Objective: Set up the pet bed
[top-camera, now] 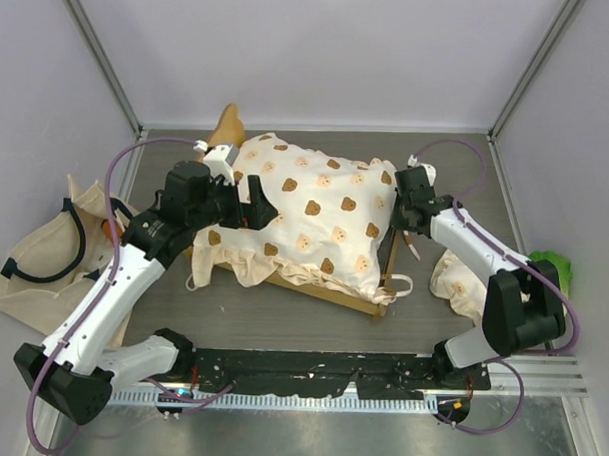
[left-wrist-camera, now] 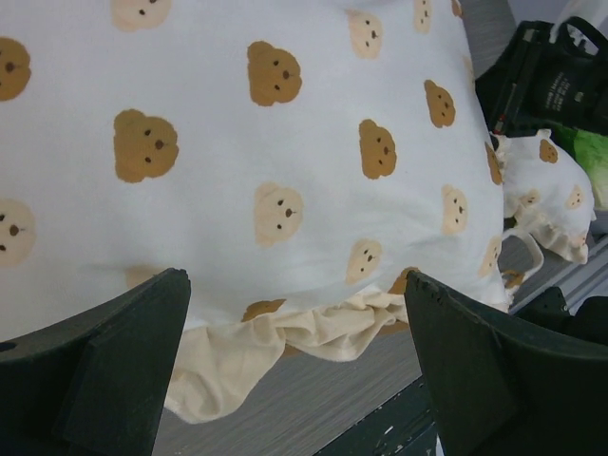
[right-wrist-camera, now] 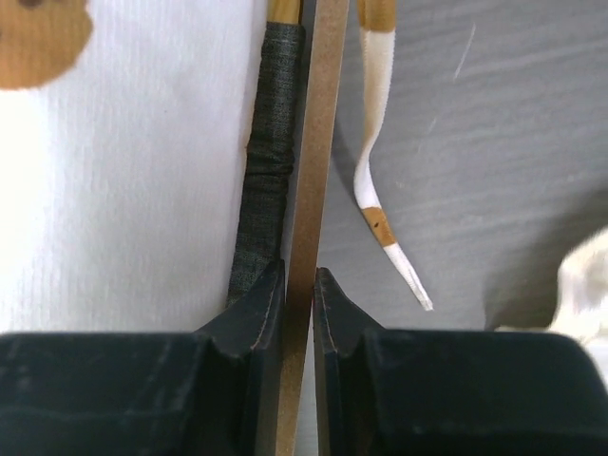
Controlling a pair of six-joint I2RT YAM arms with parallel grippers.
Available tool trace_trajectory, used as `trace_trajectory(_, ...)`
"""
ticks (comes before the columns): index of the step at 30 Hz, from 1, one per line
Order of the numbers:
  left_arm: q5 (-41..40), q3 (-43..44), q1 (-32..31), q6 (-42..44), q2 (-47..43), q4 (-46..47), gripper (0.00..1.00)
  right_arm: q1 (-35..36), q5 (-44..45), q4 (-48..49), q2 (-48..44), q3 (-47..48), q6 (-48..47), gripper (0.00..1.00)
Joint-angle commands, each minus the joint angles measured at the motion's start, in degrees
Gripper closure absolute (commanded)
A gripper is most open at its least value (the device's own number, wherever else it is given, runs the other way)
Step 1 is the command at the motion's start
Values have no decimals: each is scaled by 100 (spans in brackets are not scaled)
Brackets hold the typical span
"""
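Note:
The pet bed (top-camera: 322, 294) lies mid-table, a light-wood frame with its headboard (top-camera: 226, 125) at the far left. A cream bear-print cushion (top-camera: 315, 213) sits on it, with its frill hanging over the left front. My left gripper (top-camera: 247, 201) hovers open over the cushion's left edge. In the left wrist view the cushion (left-wrist-camera: 285, 142) and its frill (left-wrist-camera: 285, 342) lie between the wide-apart fingers of that gripper (left-wrist-camera: 294, 285). My right gripper (top-camera: 403, 216) is at the bed's right side. In the right wrist view it (right-wrist-camera: 299, 275) is shut on the thin wooden side rail (right-wrist-camera: 318, 142), beside the grey fabric (right-wrist-camera: 266, 171).
A beige tote bag (top-camera: 44, 249) with black handles lies at the left. A small bear-print pillow (top-camera: 458, 278) and a green lettuce toy (top-camera: 551, 265) lie at the right. A cushion tie strap (right-wrist-camera: 375, 142) hangs outside the rail. The arms' black base bar (top-camera: 309, 373) runs along the near edge.

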Motion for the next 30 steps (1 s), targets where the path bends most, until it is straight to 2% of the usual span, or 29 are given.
trace_trajectory(1, 433, 323, -203, 290, 33, 313, 0, -368, -789, 791, 533, 839, -1406, 99)
trace_trajectory(3, 118, 358, -422, 553, 121, 244, 0, -413, -1053, 791, 736, 1217, -1670, 99)
trace_trajectory(5, -628, 464, -949, 808, 191, 155, 0, -413, -1220, 695, 1025, 1576, -1706, 99)
trace_trajectory(8, -1191, 534, -1574, 1143, 340, 225, 0, -413, -1589, 755, 1290, 1824, -1706, 99)
trace_trajectory(13, -1466, 666, -2356, 1381, 753, 568, 0, -413, -2239, 615, 1686, 2325, -2022, 99)
trace_trajectory(18, -1448, 754, -2638, 1398, 1008, 919, 0, -413, -2450, 167, 2090, 2879, -1795, 99)
trace_trajectory(19, -1474, 797, -2769, 1398, 1070, 963, 0, -413, -2555, 132, 2108, 2905, -1489, 96)
trace_trajectory(23, -1553, 1245, -3340, 1758, 1789, 1228, 0, -421, -2391, -35, 1881, 2888, -1091, 63)
trace_trajectory(26, -1659, 1694, -3658, 2004, 2359, 1148, 0, -648, -2162, -44, 1371, 2695, -951, 44)
trace_trajectory(30, -1589, 1931, -3930, 2478, 2835, 1218, 0, -1228, -2012, -88, 572, 2291, -740, 39)
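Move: The bed's near foot corner lies about 28 cm to the right of the open left gripper, 10 cm back and 20 cm below; the strap loop is roughly 32 cm right, 5 cm back, and the bear-print cushion's middle 9 cm right, 7 cm ahead. The right gripper already grips the foot rail, whose squared-up spot is some 10 cm ahead and 3 cm left; that corner lies 17 cm back, 2 cm left, the small pillow 11 cm back, 13 cm right. Keep the right grip on the foot rail and push it forward about 10 cm, drifting a little left while turning counter-clockwise, then open the fingers and rise off the rail. Meanwhile swing the left gripper, wide open, some 21 cm right and slightly back over the cushion towards the near foot corner, turning clockwise and tipping further down. ##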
